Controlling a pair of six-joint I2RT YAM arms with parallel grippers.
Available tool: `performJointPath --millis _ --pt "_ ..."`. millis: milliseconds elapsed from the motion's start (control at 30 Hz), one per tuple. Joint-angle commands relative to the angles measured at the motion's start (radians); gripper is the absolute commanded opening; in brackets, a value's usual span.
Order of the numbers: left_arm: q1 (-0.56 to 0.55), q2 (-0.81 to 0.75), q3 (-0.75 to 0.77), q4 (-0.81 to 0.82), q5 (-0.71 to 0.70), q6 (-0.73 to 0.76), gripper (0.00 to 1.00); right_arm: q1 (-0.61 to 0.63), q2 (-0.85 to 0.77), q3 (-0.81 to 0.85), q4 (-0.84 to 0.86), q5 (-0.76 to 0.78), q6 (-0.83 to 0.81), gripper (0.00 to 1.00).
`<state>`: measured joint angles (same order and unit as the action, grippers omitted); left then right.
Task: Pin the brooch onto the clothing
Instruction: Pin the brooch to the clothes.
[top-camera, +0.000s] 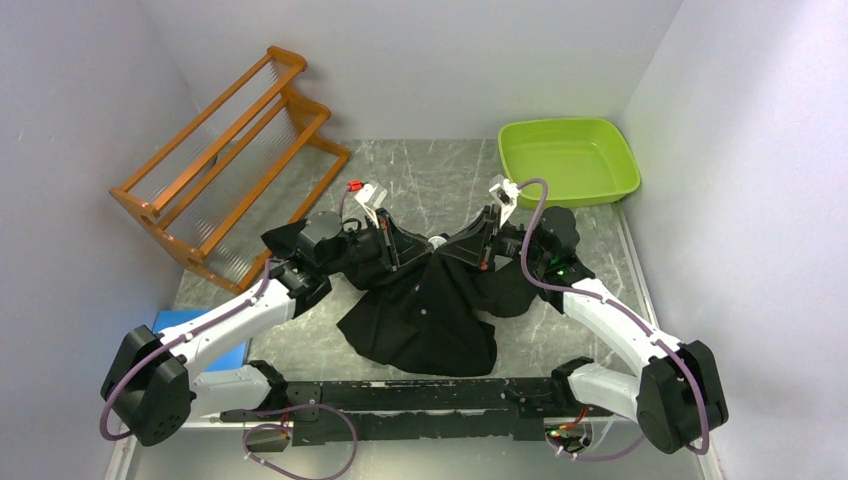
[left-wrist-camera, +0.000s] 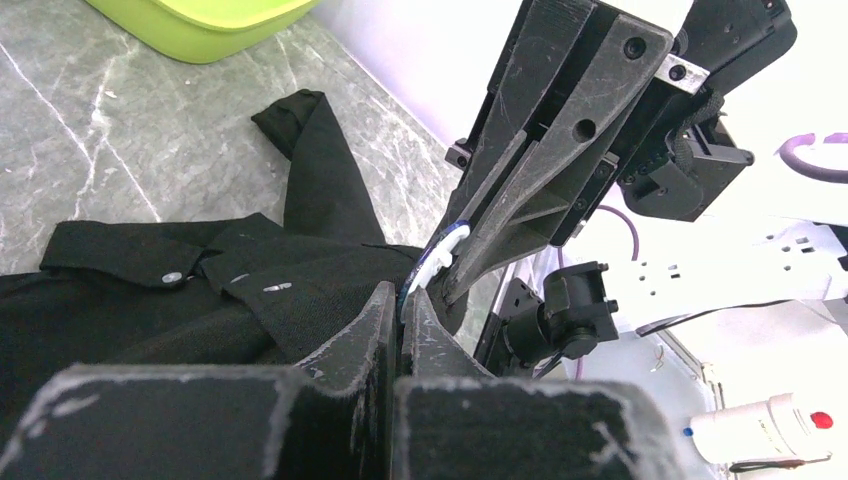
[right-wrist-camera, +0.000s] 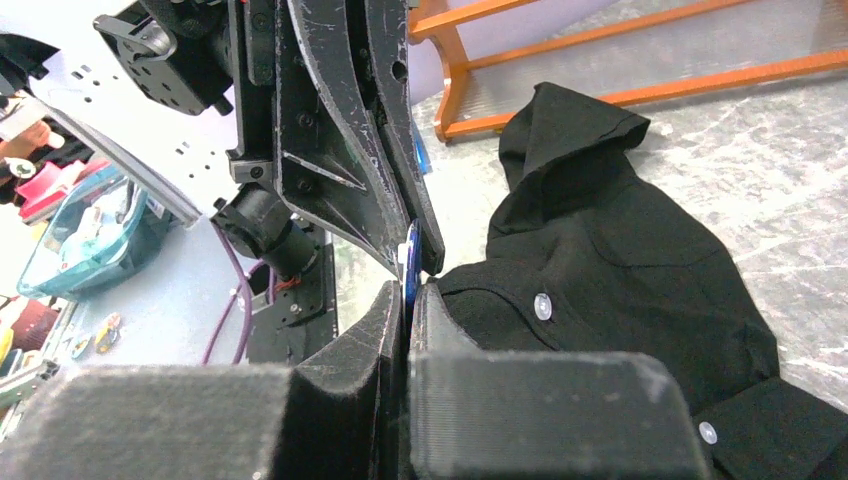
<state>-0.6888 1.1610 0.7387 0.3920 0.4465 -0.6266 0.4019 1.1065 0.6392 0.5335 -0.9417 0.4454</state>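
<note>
The clothing (top-camera: 420, 325), a black shirt with pale buttons, lies bunched on the marble table, and its upper part rises to where both grippers meet. The brooch (left-wrist-camera: 432, 262), a small disc with a white and blue rim, stands edge-on between the two sets of fingertips. My left gripper (left-wrist-camera: 405, 295) is shut on its lower edge. My right gripper (right-wrist-camera: 408, 290) is shut on the brooch (right-wrist-camera: 411, 255) from the opposite side. In the top view the left gripper (top-camera: 426, 245) and right gripper (top-camera: 447, 245) touch tip to tip. The shirt's placket (right-wrist-camera: 560, 300) presses against the jaws. Whether the brooch is fastened to the cloth is hidden.
An orange wooden rack (top-camera: 230, 150) stands at the back left. A lime green tub (top-camera: 567, 160) sits at the back right. A blue block (top-camera: 185, 322) lies by the left arm. White walls close in on both sides.
</note>
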Motion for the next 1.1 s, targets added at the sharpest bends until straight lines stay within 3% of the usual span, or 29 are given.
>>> performJointPath --millis 0,400,667,900,1067 --pt "0.017 -0.017 -0.025 -0.051 -0.042 -0.028 0.03 -0.031 -0.053 -0.007 0.223 0.029 0.005 0.00" --pt "0.024 -0.008 -0.022 -0.073 -0.064 -0.061 0.03 -0.032 -0.082 -0.059 0.376 0.017 0.060 0.00" --pt "0.051 0.007 -0.014 -0.114 -0.077 -0.111 0.03 -0.032 -0.089 -0.064 0.422 -0.014 0.070 0.08" --pt "0.063 0.005 -0.026 -0.094 -0.062 -0.120 0.03 -0.032 -0.090 -0.070 0.442 -0.028 0.072 0.28" --pt "0.064 -0.005 -0.035 -0.090 -0.064 -0.119 0.03 -0.032 -0.090 -0.068 0.442 -0.027 0.068 0.47"
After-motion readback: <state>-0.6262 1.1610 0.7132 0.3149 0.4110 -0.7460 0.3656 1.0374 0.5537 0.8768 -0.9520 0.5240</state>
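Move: The brooch sits upright between the two closed grippers, its middle about 2 cm to the right of the left hand and 1 cm ahead, and for the right hand about 2 cm to the left and 1 cm ahead, at the same height. The gathered clothing lies around 15 cm below, some 5 cm back of both hands; its loose sleeve is roughly 12 cm right of the right hand, 3 cm back and 24 cm below. The brooch is let go by the right fingers, which creep back and up about a centimetre, then spread to nearly half open and lift away, some 4 cm up in all and a little to the right, while the wrist rolls around 15 degrees. The left fingers keep their pinch; that hand holds nearly still, then sinks about 2.5 cm while going left and forward, rolling some 10 degrees. ##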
